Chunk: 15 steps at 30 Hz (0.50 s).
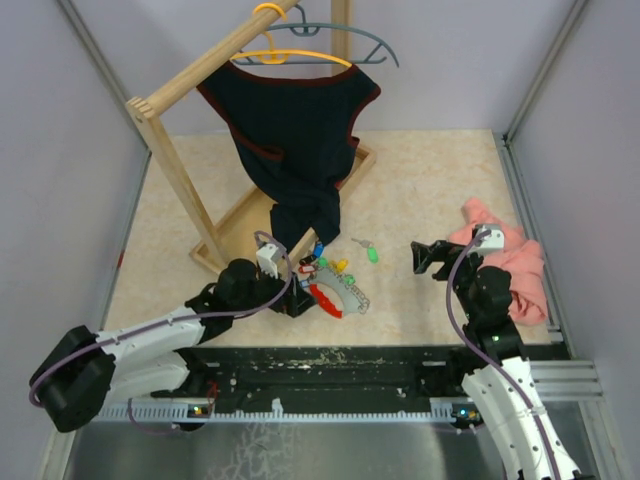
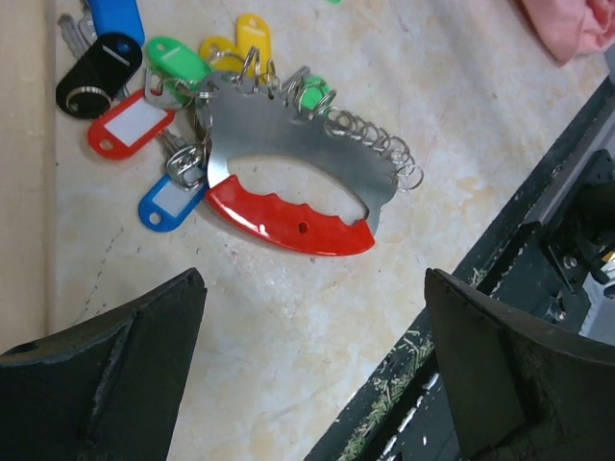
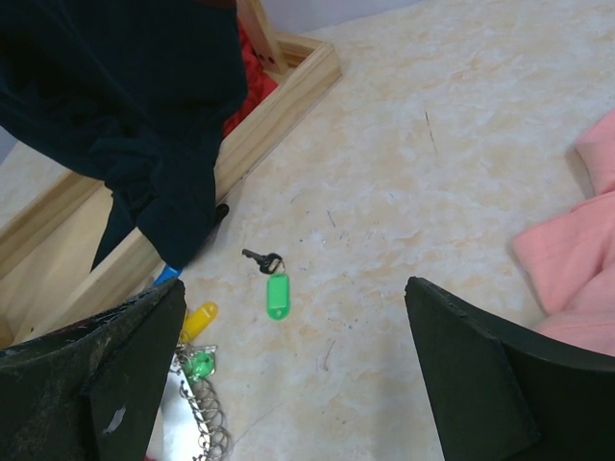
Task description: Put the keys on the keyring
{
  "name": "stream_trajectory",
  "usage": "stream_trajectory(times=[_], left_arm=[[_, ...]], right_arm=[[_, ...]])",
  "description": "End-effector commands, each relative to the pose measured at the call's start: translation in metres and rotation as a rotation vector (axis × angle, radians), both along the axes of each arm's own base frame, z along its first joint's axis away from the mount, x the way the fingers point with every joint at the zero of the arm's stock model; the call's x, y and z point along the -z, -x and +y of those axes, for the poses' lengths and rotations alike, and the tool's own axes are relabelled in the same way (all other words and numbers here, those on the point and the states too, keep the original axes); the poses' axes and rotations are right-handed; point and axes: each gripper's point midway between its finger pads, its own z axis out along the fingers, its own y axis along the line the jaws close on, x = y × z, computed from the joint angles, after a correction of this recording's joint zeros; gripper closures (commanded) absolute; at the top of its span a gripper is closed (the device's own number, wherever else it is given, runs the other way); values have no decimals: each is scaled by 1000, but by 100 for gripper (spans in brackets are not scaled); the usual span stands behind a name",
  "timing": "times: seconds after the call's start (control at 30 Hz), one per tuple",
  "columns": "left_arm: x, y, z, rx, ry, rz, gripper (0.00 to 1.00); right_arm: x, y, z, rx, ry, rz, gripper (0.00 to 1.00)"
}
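The keyring (image 2: 288, 173) is a flat metal oval with a red grip, lying on the table just beyond my open left gripper (image 2: 314, 288). Several keys with coloured tags cluster at its far end: green (image 2: 178, 60), yellow (image 2: 252, 36), red (image 2: 130, 123) and blue (image 2: 168, 200). In the top view the keyring (image 1: 338, 295) lies right of the left gripper (image 1: 300, 297). One loose key with a green tag (image 3: 276, 293) lies alone on the table, in front of my open right gripper (image 3: 295, 293). That key (image 1: 372, 254) is left of the right gripper (image 1: 425, 257). Both grippers hold nothing.
A wooden clothes rack (image 1: 180, 170) stands at the back left with a dark garment (image 1: 295, 130) hanging down to the keys. A yellow hanger (image 1: 290, 55) and a grey one (image 1: 350, 40) hang on it. A pink cloth (image 1: 510, 260) lies at the right. The table's dark front rail (image 2: 538, 240) is near the keyring.
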Motion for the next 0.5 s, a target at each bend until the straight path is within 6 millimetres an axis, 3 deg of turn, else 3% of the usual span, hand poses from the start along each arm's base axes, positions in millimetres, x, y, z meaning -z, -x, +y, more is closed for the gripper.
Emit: stream_trajectory(times=[0.0,0.23,0.47], left_arm=[[8,-9,1,-61,-47,53,0],[27,-45,30,-270,-200,-3,0],[50,-73,47,-391,-311,7,1]], right_arm=[[-12,-1,4,-19,-3,-53,3],[-12,-1,5,-26,-10,-56,3],[-13,0,7,-37,-13,-59,3]])
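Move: From the left hand, open above the table, the middle of the tagged keys lies some 10 cm ahead and 3 cm to the right, about 6 cm lower. The keyring with the red handle is about 9 cm to the hand's right and 3 cm ahead; the near end of the wooden bar is 8 cm ahead and 4 cm left. From the right hand the keys lie roughly 24 cm left, 4 cm ahead and 16 cm down. Bring the left gripper forward about 4.5 cm towards the tagged keys, fingers kept wide open. Sink some 2.5 cm, mostly at the start, before running on nearly level, and swing the fingers about 15 degrees, mainly counter-clockwise, so the left finger comes in close by the wooden bar and seems to bear on it. Don't grip anything yet. ##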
